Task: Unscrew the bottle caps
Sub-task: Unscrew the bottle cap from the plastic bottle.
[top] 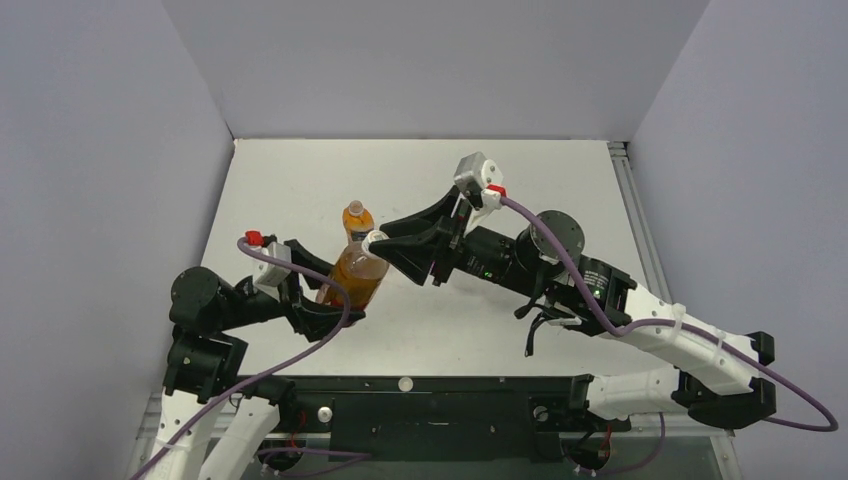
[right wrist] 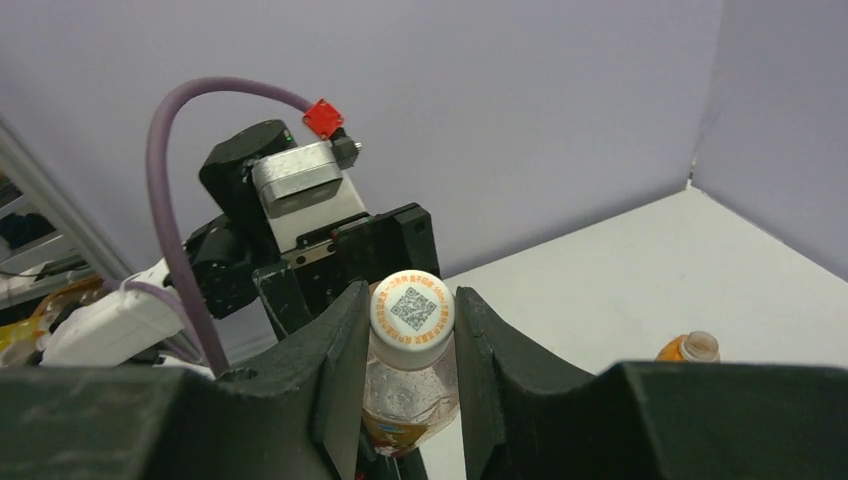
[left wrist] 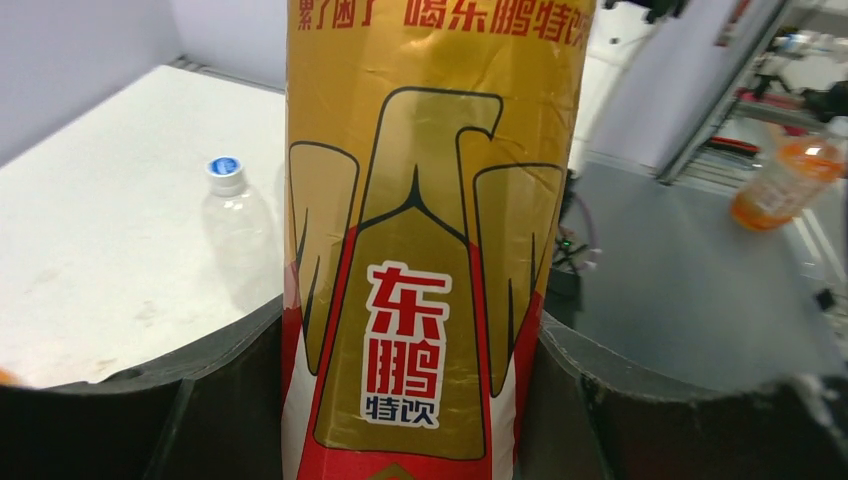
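Note:
An upright orange bottle (top: 358, 278) with a gold and red label (left wrist: 430, 250) stands between the jaws of my left gripper (top: 338, 298), which is shut on its body (left wrist: 412, 400). Both fingers press its sides. Its white bottle cap (right wrist: 411, 308) carries a printed code. My right gripper (right wrist: 410, 345) is shut on that cap from the right (top: 380, 242). A clear bottle (left wrist: 238, 235) with a blue cap (left wrist: 224, 170) stands on the table in the left wrist view; it is hidden in the top view.
A second orange bottle (top: 356, 218) stands just behind the held one, also low right in the right wrist view (right wrist: 690, 348). Another orange bottle (left wrist: 788, 182) shows at the far right of the left wrist view. Grey walls enclose the white table (top: 300, 180) on three sides.

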You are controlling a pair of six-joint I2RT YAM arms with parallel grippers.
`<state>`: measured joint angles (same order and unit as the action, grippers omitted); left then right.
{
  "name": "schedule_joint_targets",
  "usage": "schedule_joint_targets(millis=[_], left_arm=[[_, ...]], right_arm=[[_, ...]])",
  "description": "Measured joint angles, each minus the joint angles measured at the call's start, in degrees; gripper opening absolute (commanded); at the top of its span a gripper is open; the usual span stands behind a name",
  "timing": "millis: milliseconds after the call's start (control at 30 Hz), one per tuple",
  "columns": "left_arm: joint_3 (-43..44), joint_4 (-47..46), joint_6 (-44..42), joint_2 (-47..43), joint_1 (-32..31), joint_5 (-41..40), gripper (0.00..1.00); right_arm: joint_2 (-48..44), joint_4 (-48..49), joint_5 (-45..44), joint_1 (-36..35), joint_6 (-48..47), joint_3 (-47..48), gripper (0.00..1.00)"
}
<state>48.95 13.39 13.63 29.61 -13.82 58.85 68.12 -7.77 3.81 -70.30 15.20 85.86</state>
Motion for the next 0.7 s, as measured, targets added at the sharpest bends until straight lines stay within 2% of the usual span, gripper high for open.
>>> schedule_joint_targets(millis=[200,300,333,367,433,500,700], left_arm=[[0.0,-4.2,8.0,1.5,-0.1,7.7,0.00],[0.0,-5.6,10.0,1.9,-0.2,9.4,0.00],[0.0,-5.9,10.4,2.0,-0.2,9.7,0.00],[0.1,-6.1,10.8,2.1,-0.2,9.9,0.00],[0.1,-6.4,11.4,2.1,-0.2,9.9,0.00],[0.1,-6.6,11.5,2.1,0.1,8.4,0.00],[0.1,-3.9,5.9,1.9,0.2,2.3,0.00]], right_arm=[[-3.6,4.8,12.9,4.5,0.8,-5.0,0.01],[-3.8,6.0,16.3,5.4,1.6,-5.5,0.30],[-3.8,6.1,16.7,5.5,1.8,-5.5,0.35],[-3.8,6.2,16.9,5.5,2.0,-5.5,0.44],[-3.8,6.1,16.8,5.4,2.3,-5.4,0.54],[-3.8,6.0,15.8,5.3,2.4,-5.3,0.58],[-3.9,7.4,3.4,3.5,4.8,-5.2,0.62]])
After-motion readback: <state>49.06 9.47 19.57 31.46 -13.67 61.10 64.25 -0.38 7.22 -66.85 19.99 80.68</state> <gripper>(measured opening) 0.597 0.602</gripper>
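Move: My right fingers already grip the bottle cap, right at the hand point. The plastic bottle's middle lies about 3 cm back, 5 cm left and 8 cm below that hand. The orange bottle stands on the table some 27 cm ahead, 8 cm left and 36 cm below; the blue-capped bottle about 22 cm ahead, 15 cm right. From my left hand, still holding the plastic bottle low down, the cap lies about 4 cm ahead, 6 cm right and 10 cm above. I twist the cap against the bottle: both hands draw back about 2.5 cm, my right turning some 10 degrees counter-clockwise while my left turns the held bottle as far clockwise. Then my right fingers open wide and let go of the cap, and both hands swing forward again, turning back, my right rising slightly. ##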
